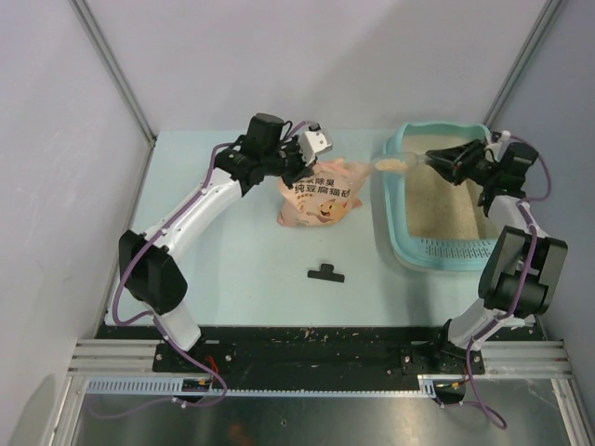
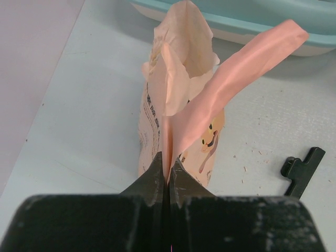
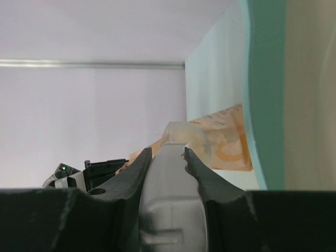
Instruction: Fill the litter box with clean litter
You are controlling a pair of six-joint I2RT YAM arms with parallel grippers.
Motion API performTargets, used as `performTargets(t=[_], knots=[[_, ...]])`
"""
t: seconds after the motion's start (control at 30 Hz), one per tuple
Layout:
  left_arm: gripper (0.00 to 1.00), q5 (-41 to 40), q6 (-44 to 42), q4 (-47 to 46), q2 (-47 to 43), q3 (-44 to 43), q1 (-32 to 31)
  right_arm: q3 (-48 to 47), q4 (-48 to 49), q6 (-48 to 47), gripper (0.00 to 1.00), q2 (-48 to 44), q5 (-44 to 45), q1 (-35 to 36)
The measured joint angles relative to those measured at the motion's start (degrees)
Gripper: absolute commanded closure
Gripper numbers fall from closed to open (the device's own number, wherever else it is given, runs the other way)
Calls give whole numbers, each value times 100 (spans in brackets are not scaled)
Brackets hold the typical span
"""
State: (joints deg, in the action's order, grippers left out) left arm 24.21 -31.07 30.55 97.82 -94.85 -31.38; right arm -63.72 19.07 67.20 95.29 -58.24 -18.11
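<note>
The teal litter box [image 1: 398, 243] lies at the right of the table, with beige clean litter [image 1: 444, 200] spread over its floor. In the right wrist view its rim [image 3: 265, 94] runs down the right side with the litter [image 3: 312, 105] beyond it. My right gripper [image 1: 448, 163] is shut on the handle of a clear plastic scoop [image 1: 391, 165], whose bowl carries litter over the box's left rim. That same right gripper [image 3: 167, 152] clamps the scoop [image 3: 170, 184]. My left gripper [image 1: 299, 154] [image 2: 168, 164] is shut on the top flap of the peach-pink bag [image 1: 321, 197] [image 2: 178, 100], holding its mouth open.
A small black clip [image 1: 325, 272] [image 2: 302, 170] lies on the table in front of the bag. Crumbs of litter are scattered near the clip. The box's rim [image 2: 236, 21] is to the right of the bag. Grey walls close in the back and sides.
</note>
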Motion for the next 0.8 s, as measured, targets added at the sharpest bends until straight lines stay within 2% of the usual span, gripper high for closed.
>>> performTargets(t=[0.33, 0.5, 0.63, 0.8], knots=[[100, 66, 9, 46, 136, -186, 0, 0, -708, -590, 100, -831, 144, -1261], [100, 160, 50, 90, 203, -275, 11, 0, -1460, -1281, 100, -1209, 730, -1792], [100, 238, 87, 114, 205, -280, 17, 0, -2236, -2157, 100, -1593, 1600, -1770], [100, 361, 109, 162, 205, -278, 17, 2, -2656, -3195, 100, -2039, 2874, -1224]])
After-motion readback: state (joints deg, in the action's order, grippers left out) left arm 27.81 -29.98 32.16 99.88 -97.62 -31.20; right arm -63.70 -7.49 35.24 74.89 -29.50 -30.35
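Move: The litter box's middle lies about 9 cm to the right gripper's right, some 4 cm back and 18 cm below. That gripper holds the loaded scoop, its bowl pointing left over the box's left rim. The litter bag's middle is about 24 cm left, 4 cm back and 12 cm lower. From the left gripper, which pinches the bag's top edge, the box is roughly 37 cm right, 2 cm farther out and 19 cm down. Carry the loaded scoop away from the bag and in over the litter box: sweep the right gripper about 15 cm right across the box, drawing back 5 cm and rising slightly. Turn it clockwise some 30 degrees on the way and, mostly late, roll its left side down about as far. Keep the scoop gripped; let the left gripper keep its pinch on the bag. ##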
